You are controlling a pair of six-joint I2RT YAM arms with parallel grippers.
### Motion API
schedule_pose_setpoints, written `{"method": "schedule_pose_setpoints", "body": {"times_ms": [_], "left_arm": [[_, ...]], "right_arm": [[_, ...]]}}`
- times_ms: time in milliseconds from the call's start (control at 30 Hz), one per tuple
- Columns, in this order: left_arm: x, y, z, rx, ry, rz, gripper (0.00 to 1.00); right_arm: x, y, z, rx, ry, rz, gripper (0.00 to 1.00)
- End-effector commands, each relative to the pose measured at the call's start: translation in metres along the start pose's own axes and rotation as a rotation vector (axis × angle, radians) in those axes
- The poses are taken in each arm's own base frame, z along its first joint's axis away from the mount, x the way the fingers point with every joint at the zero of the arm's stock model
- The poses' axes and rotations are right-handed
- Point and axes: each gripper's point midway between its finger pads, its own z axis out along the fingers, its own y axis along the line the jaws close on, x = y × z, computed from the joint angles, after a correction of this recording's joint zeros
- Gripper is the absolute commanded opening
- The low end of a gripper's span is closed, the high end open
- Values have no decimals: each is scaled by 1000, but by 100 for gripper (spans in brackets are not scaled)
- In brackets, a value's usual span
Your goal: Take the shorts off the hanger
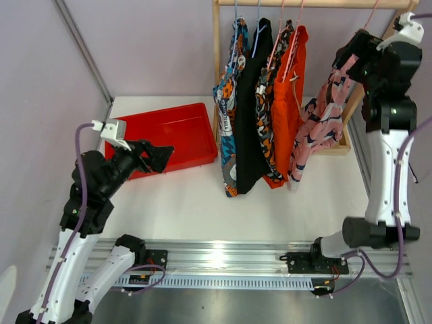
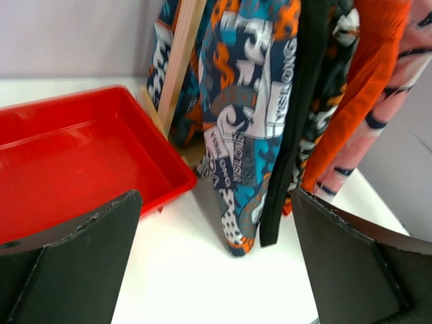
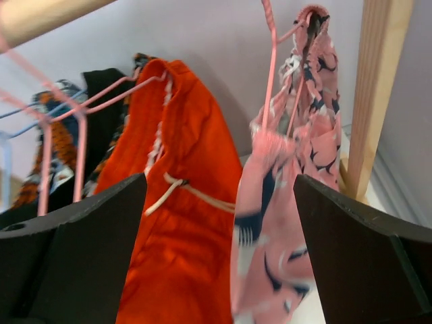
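Five pairs of shorts hang from a wooden rail [image 1: 317,3]: blue print [image 1: 231,101], black [image 1: 251,115], blotched [image 1: 270,121], plain orange [image 1: 291,101] and pink print [image 1: 324,128]. The pink pair [image 3: 283,202] droops from a pink wire hanger [image 3: 270,67], beside the orange pair [image 3: 182,202]. My right gripper [image 3: 220,202] is raised in front of these two and open, with both fabrics seen between its fingers and neither pinched. My left gripper [image 2: 216,216] is open high over the table, facing the blue pair [image 2: 250,121], with nothing in it.
A red tray [image 1: 169,138] sits on the white table, left of the rack and just ahead of my left gripper [image 1: 156,156]. The rack's wooden posts [image 3: 378,88] and base frame stand close to the right arm. Grey walls close in at the back and left.
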Motion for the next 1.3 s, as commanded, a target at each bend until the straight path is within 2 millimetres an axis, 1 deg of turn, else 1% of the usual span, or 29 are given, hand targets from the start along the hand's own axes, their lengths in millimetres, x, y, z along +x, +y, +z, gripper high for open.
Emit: {"method": "schedule_pose_setpoints", "body": {"times_ms": [0,67,100,167,200,233,300,333,367,433,500,633,700,733,800,967,1033,1100,1133,1167,1267], "left_arm": [[10,-2,7,51,-27,13,99],[20,1,11,53,-10,20,99],[26,5,14,42,7,22,99],[35,10,18,31,21,29,99],[41,13,20,27,35,29,99],[42,14,22,25,36,29,99],[49,16,26,25,49,25,99],[50,17,27,25,50,23,99],[53,18,28,22,59,21,99],[56,19,28,19,66,15,99],[57,18,29,28,66,14,99],[61,19,29,28,64,14,99],[62,21,31,23,69,16,99],[63,21,30,20,74,14,99],[64,21,30,22,76,16,99],[71,25,29,9,94,14,99],[70,25,28,5,90,17,99],[71,25,28,9,88,17,99],[73,26,29,9,89,17,99],[73,26,29,10,86,14,99],[81,28,31,5,109,6,99]], "right_arm": [[-59,5,18,12,-187,-67,97],[-63,2,34,31,-195,-100,97],[-66,2,47,38,-201,-106,97],[-66,0,59,54,-202,-110,97],[-72,2,61,51,-217,-105,97],[-63,0,73,55,-201,-104,96],[-61,1,82,57,-209,-95,93],[-56,1,88,61,-202,-96,90],[-56,0,90,76,-209,-94,88],[-49,-1,96,86,-197,-95,88],[-45,-2,98,98,-188,-100,88],[-27,-8,102,135,-140,-108,88],[-22,-11,102,149,-131,-116,87],[-12,-14,106,160,-113,-124,87],[-7,-20,106,188,-105,-134,87],[14,-41,114,280,-58,-144,83],[17,-44,117,282,-63,-141,83],[22,-47,121,284,-59,-144,81],[21,-46,123,280,-68,-144,79],[19,-47,123,281,-73,-143,76],[16,-44,128,271,-90,-144,59]]}}
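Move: The pink shorts' near waistband hangs about 14 cm ahead of the right hand, some 4 cm to its right and 7 cm below. Beside it, the orange shorts hang about 15 cm ahead, 8 cm left and 10 cm down; the wooden rack post stands roughly 19 cm ahead and 11 cm right, some 5 cm below. From the left hand that waistband lies about 31 cm ahead, 46 cm right and 6 cm higher. The pink shorts' near waistband is approached by the open right hand, which drives forward about 12 cm, rising slightly at first, then sinks and edges right as the wrist turns some 15 degrees clockwise; its fingers come around the waistband and start closing, still well apart. The left hand, open and empty, drops about 9 cm beside the red bin. ##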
